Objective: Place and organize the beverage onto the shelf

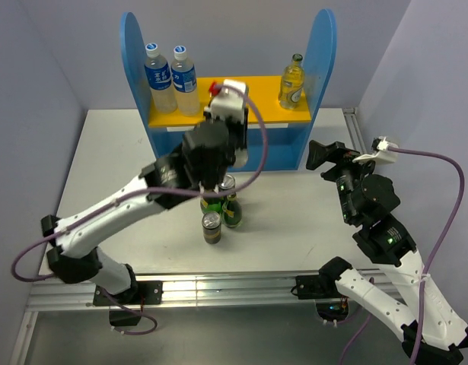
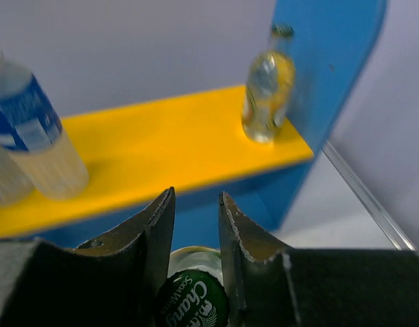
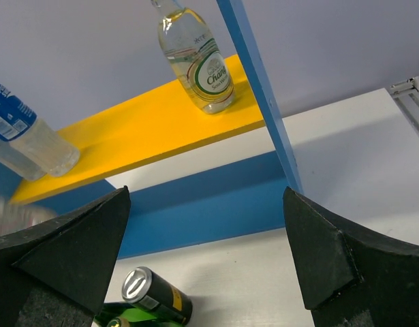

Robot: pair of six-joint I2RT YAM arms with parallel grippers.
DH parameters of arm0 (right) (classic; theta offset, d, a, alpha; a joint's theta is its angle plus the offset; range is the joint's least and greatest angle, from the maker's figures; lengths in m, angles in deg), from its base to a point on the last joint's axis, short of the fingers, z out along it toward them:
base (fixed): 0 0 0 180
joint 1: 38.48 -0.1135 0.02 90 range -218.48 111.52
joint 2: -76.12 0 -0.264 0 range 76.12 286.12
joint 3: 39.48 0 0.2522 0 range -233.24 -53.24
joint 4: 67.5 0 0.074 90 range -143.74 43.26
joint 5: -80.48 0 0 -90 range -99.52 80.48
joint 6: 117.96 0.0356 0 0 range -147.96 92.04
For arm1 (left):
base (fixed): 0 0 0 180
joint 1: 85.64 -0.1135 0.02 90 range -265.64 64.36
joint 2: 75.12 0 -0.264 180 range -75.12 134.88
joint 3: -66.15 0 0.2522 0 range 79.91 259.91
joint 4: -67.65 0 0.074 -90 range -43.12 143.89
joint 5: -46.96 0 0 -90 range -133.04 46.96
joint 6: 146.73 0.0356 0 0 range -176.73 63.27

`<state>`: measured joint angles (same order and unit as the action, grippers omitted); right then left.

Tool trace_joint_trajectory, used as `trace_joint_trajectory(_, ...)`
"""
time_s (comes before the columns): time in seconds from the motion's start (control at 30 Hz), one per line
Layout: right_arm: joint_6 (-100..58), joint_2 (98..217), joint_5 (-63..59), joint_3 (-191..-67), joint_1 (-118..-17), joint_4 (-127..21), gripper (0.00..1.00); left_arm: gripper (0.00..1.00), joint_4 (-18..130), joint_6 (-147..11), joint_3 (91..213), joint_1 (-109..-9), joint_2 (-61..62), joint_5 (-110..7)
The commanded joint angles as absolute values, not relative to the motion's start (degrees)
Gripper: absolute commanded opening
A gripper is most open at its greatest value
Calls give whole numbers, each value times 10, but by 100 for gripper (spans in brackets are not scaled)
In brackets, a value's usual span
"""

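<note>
The blue shelf [image 1: 323, 46] stands at the back, and one clear pale-yellow bottle [image 1: 292, 81] is upright at the right end of its yellow board [image 1: 264, 110]. My left gripper [image 2: 195, 194] is shut on the neck of another clear bottle [image 2: 193, 262] with a green cap, in front of the board. In the top view the left gripper [image 1: 240, 116] hides the upper part of that bottle. Below it on the table stand a dark can [image 1: 211, 226], two green bottles [image 1: 232, 211] and a second can [image 1: 227, 182]. My right gripper [image 1: 321, 156] is open and empty, right of the shelf front.
Two taller blue-labelled plastic bottles [image 1: 157, 76] [image 1: 184, 80] stand at the board's left end. The blue lower compartment [image 1: 279, 148] lies under the board. A metal rail [image 1: 351, 122] runs along the table's right edge. Purple cables loop around both arms.
</note>
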<state>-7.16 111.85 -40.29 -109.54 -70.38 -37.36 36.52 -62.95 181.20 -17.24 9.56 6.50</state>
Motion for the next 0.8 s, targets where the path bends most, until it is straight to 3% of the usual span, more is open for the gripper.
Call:
trace_joint_trajectory(0.0, -67, 1110, -405, -1088, -707, -378, 100, 0, 433, -545, 1954, -241, 170, -44)
trace_joint_trajectory(0.1, -64, 1108, -402, -1084, -707, -380, 100, 0, 400, -552, 2119, -301, 260, -114)
trace_joint_trajectory(0.2, -63, 1105, -400, -1082, -707, -382, 100, 0, 392, -544, 2191, -348, 331, -156)
trace_joint_trajectory(0.77, -61, 1087, -388, -1063, -707, -392, 99, 0, 526, -563, 2235, -429, 476, -306)
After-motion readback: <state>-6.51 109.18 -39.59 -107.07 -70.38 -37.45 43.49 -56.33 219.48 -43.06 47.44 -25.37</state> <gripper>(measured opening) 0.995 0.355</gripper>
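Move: The left hand already holds a soda water bottle by its upper part. Its free place on the yellow top shelf is about 23 cm ahead and 6 cm to the right, its middle some 5 cm lower. The standing soda bottle is 10 cm to the right of that place, level with it in depth; the nearer water bottle is about 17 cm to its left, the other 24 cm. From the right hand the place is roughly 24 cm ahead and 16 cm left. Keeping its grip on the upper part of the soda water bottle, the left hand carries it forward some 22 cm and about 5 cm to the right, in over the yellow shelf towards the standing soda bottle. It arcs up about 5 cm, then dips about 6 cm and slows almost to a stop, with the wrist nearly steady and the fingers still closed. ##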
